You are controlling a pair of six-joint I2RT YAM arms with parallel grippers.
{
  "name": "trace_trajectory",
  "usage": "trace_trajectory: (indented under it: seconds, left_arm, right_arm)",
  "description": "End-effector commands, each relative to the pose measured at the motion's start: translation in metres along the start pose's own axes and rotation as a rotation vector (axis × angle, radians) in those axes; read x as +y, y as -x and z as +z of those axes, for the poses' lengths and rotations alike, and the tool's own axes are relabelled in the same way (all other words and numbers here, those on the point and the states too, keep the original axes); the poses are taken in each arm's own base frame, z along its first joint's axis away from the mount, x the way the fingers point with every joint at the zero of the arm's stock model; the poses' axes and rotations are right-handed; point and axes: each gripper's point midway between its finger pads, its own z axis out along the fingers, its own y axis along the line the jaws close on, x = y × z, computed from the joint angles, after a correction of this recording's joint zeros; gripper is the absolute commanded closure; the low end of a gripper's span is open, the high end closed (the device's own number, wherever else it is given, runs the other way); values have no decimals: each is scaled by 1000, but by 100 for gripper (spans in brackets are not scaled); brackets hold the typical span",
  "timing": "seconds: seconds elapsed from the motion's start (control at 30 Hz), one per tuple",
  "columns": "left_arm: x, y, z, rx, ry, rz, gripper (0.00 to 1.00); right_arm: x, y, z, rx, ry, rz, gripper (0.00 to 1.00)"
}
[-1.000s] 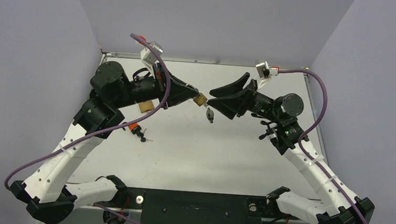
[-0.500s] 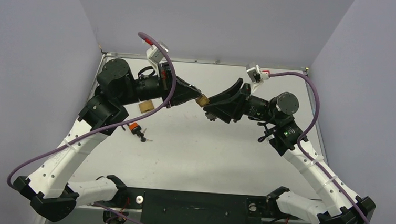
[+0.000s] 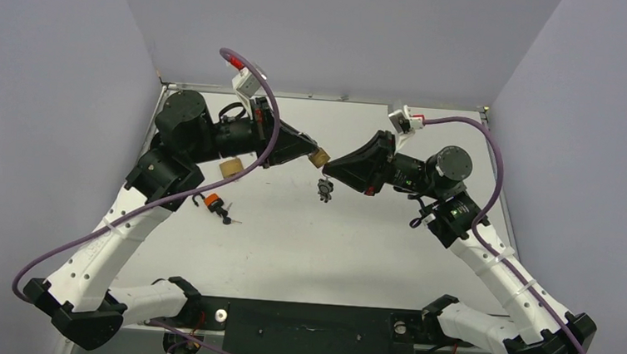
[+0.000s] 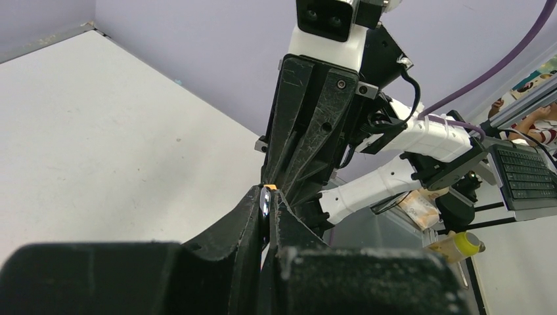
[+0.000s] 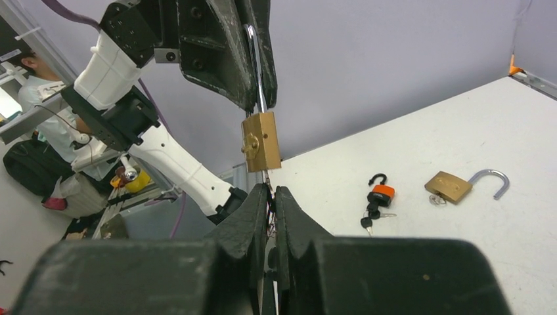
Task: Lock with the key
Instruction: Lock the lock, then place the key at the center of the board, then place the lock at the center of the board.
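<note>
A small brass padlock (image 5: 260, 141) hangs in the air between the two arms, also visible from above (image 3: 319, 156). My left gripper (image 3: 309, 151) is shut on its steel shackle (image 5: 252, 59), whose shiny edge shows between the pads (image 4: 265, 201). My right gripper (image 5: 270, 191) is shut just under the lock's body, pinching the key that sticks out of its underside; the blade is hidden by the jaws. A small grey key charm (image 3: 323, 188) dangles below the right gripper (image 3: 328, 167).
On the table to the left lie a second brass padlock (image 3: 231, 168) with its shackle open (image 5: 492, 178) and a small orange padlock (image 3: 211, 201) with black-headed keys (image 5: 369, 220). Raised rims edge the table (image 3: 406, 233).
My right gripper moved left up to the hanging padlock and closed on the key beneath it. The left arm shifted slightly, still holding the shackle.
</note>
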Motion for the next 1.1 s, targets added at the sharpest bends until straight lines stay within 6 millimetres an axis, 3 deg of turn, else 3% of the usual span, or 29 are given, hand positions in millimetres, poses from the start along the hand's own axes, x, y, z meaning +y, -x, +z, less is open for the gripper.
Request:
trace_trajectory:
  seconds: [0.0,0.23,0.33,0.43,0.57,0.6,0.7,0.83,0.9,0.93,0.97,1.07]
  left_arm:
    - [-20,42,-12,-116,-47,81,100]
    - [-10,62,-14,-166,-43,109,100]
    - [10,59,-8,-171,-12,81,100]
    - [39,49,3,-168,45,8,100]
    - [113,3,29,-121,178,-170,100]
    - [125,-4,32,-118,203,-194,100]
    - [168,-53,59,-54,243,-319,100]
    - [199,-112,103,48,277,-392,100]
    - [215,-142,127,102,283,-451,100]
    - [213,-151,140,113,264,-477,100]
    - [226,-167,155,145,267,-507,100]
    - [227,-200,195,203,232,-565,100]
  right_arm:
    - [4,3,-5,-3,-10,-58,100]
    - [-18,-21,-17,24,-116,-23,100]
    - [-46,-37,-28,63,-260,12,100]
    - [-87,-56,-45,93,-482,78,100]
    - [-140,-74,-70,121,-750,172,100]
    - [-160,-74,-79,111,-848,188,100]
    - [-202,-87,-116,104,-1077,297,100]
    - [-242,-114,-165,113,-1311,373,100]
    - [-253,-128,-181,134,-1388,401,100]
    - [-257,-135,-187,146,-1411,415,100]
    - [-262,-138,-201,133,-1464,428,100]
    - [-271,-146,-227,119,-1545,466,100]
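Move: Both hands are high over the table. The right hand already has the key pinched, its blade at the padlock; the padlock's body is roughly 2 cm left, 1 cm ahead and 3 cm above that hand, with the grey key toy hanging straight below it by about 7 cm. From the left hand, still pinching the shackle, the padlock body is about 2 cm to the right, 1 cm back and 3 cm down, and the toy some 4 cm right, 2 cm back, 12 cm down. Still pinching the key, the right hand draws it down out of the padlock, then sweeps down some 25 cm, forward and right, swinging clockwise about 60 degrees as its fingers tip downward. The left hand keeps the shackle, first eases forward and slightly up, then drops steeply about 30 cm towards the table, forward and then right as well, its wrist rolling. Neither gripper opens. ##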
